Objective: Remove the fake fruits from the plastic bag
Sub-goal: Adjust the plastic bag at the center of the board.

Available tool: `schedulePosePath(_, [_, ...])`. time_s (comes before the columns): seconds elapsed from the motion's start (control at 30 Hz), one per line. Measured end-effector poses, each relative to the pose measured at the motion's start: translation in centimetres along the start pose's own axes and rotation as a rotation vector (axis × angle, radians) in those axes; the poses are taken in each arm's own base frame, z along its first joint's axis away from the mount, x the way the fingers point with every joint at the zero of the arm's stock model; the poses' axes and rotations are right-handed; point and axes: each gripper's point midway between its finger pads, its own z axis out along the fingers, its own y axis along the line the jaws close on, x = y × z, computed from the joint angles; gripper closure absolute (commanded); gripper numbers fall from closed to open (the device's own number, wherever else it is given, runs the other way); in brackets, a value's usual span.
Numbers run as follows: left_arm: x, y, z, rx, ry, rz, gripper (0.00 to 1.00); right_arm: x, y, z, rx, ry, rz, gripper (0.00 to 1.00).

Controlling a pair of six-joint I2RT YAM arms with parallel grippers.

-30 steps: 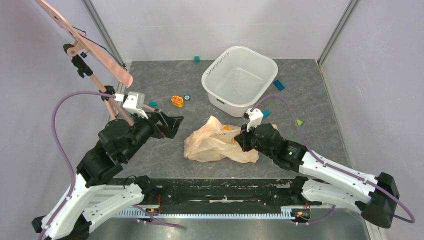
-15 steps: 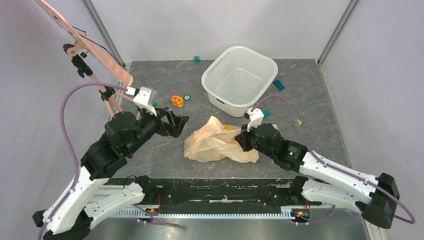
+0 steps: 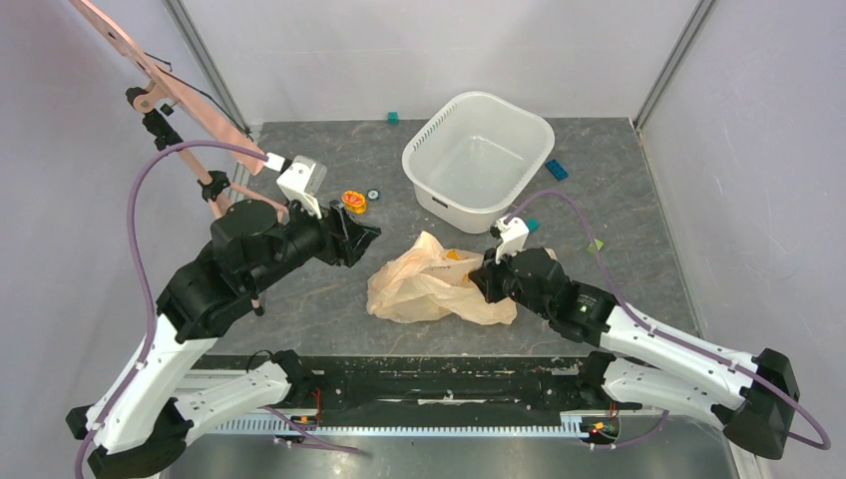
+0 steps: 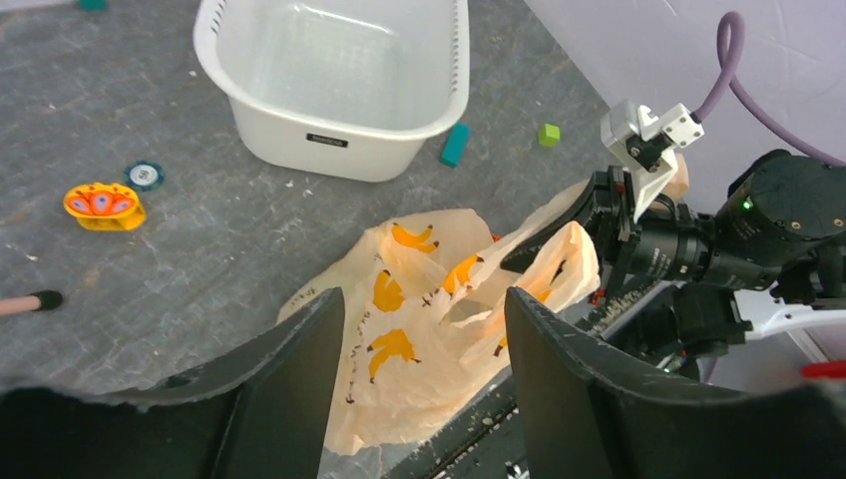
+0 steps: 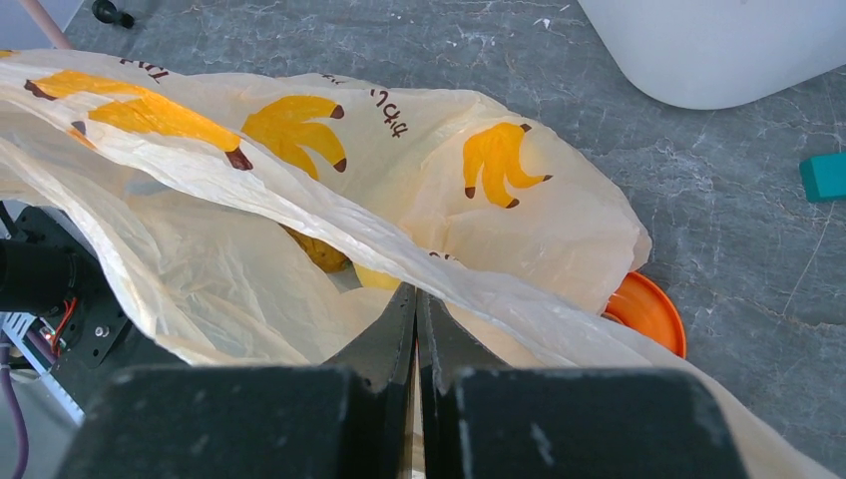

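Observation:
The plastic bag [image 3: 429, 284], peach with yellow banana prints, lies crumpled on the grey table in front of the arms. My right gripper [image 3: 482, 277] is shut on the bag's right edge; in the right wrist view its jaws [image 5: 416, 294] pinch a fold of the bag [image 5: 299, 200]. Through the bag's opening I see two yellow fake fruits [image 5: 321, 255], mostly hidden by plastic. My left gripper [image 3: 361, 239] is open and empty, just left of the bag and above the table. In the left wrist view the bag [image 4: 419, 339] shows between its open fingers [image 4: 424, 299].
A white tub [image 3: 479, 150] stands behind the bag. An orange flower disc [image 3: 353, 202] lies behind the left gripper. Small blocks lie about: teal [image 3: 393, 118], blue [image 3: 556, 170], green [image 3: 598, 243]. An orange round lid [image 5: 648, 311] peeks from under the bag. A pink stand [image 3: 170, 85] leans at the left.
My left arm has swung right and away from me, bringing its open gripper closer to the bag's left side. The right gripper and the bag have stayed put.

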Motion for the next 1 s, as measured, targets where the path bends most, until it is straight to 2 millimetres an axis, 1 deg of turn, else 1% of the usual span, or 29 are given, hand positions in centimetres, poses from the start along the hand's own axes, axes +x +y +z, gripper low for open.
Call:
schedulePosePath(0.07, [0.4,-0.3,0.1,0.011,0.028,-0.01,0.37,0.0,0.0,-0.1,-0.006,-0.006,0.002,1.0])
schedulePosePath(0.13, [0.1,-0.9,0.0,0.033,0.036,-0.021,0.43,0.0,0.1,-0.2,-0.011,-0.011,0.006,1.0])
schedulePosePath(0.23, [-0.9,-3.0,-0.1,0.097,0.033,-0.036,0.48,0.2,0.1,-0.2,-0.014,-0.008,0.01,1.0])
schedulePosePath(0.3, [-1.0,-4.5,-0.1,0.135,0.041,-0.021,0.51,0.3,0.1,-0.1,-0.017,-0.009,0.016,1.0])
schedulePosePath(0.37, [-0.8,-6.7,-0.1,0.183,0.055,0.003,0.58,0.3,0.2,-0.1,-0.021,-0.01,0.021,1.0])
schedulePosePath(0.4, [-0.7,-8.0,0.1,0.202,0.066,0.021,0.63,0.3,0.3,-0.1,-0.023,-0.011,0.025,1.0])
schedulePosePath(0.43, [-0.4,-9.7,0.3,0.226,0.078,0.043,0.72,0.3,0.3,-0.1,-0.025,-0.012,0.027,1.0])
schedulePosePath(0.47, [-0.1,-11.3,0.7,0.242,0.091,0.065,0.79,0.2,0.3,-0.1,-0.026,-0.014,0.031,1.0])
schedulePosePath(0.53, [0.7,-14.0,1.3,0.252,0.112,0.11,0.97,0.1,0.4,0.0,-0.028,-0.019,0.038,1.0])
schedulePosePath(0.6, [1.6,-16.9,2.1,0.25,0.119,0.151,0.98,0.0,0.5,0.0,-0.03,-0.023,0.046,1.0])
schedulePosePath(0.63, [2.5,-18.1,2.6,0.242,0.13,0.18,0.98,-0.1,0.5,0.0,-0.031,-0.026,0.05,1.0])
schedulePosePath(0.7, [4.7,-19.7,3.7,0.219,0.159,0.235,0.98,-0.1,0.6,0.0,-0.033,-0.03,0.057,1.0])
schedulePosePath(0.77, [6.6,-20.3,4.7,0.19,0.184,0.277,0.98,-0.2,0.6,-0.2,-0.036,-0.036,0.067,1.0])
schedulePosePath(0.83, [7.4,-20.0,5.4,0.151,0.19,0.293,0.98,-0.3,0.6,-0.4,-0.038,-0.045,0.077,1.0])
schedulePosePath(1.0, [8.4,-18.5,6.3,0.054,0.203,0.279,0.98,-0.9,0.6,-0.8,-0.04,-0.072,0.1,1.0])
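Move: The plastic bag's middle lies about 5 cm ahead of the left hand, 11 cm to its right and some 32 cm below. The right gripper, closed at its rim, is about 2 cm ahead, 19 cm right and 21 cm below; the white basket is some 37 cm ahead, 20 cm right and 30 cm below. From the right hand, the bag's middle is about 3 cm ahead, 9 cm left and 11 cm below. The left hand sweeps about 19 cm to the right and 8 cm back, high over the near side of the plastic bag towards the right gripper, rising some 3 cm before dropping about 7, while its half-open fingers shut on nothing visible and the wrist rolls its left side up and swings clockwise. The right hand nearly stays in place, its closed fingers still holding the bag's rim, and only lifts about 1 cm with a slight roll near the end. ##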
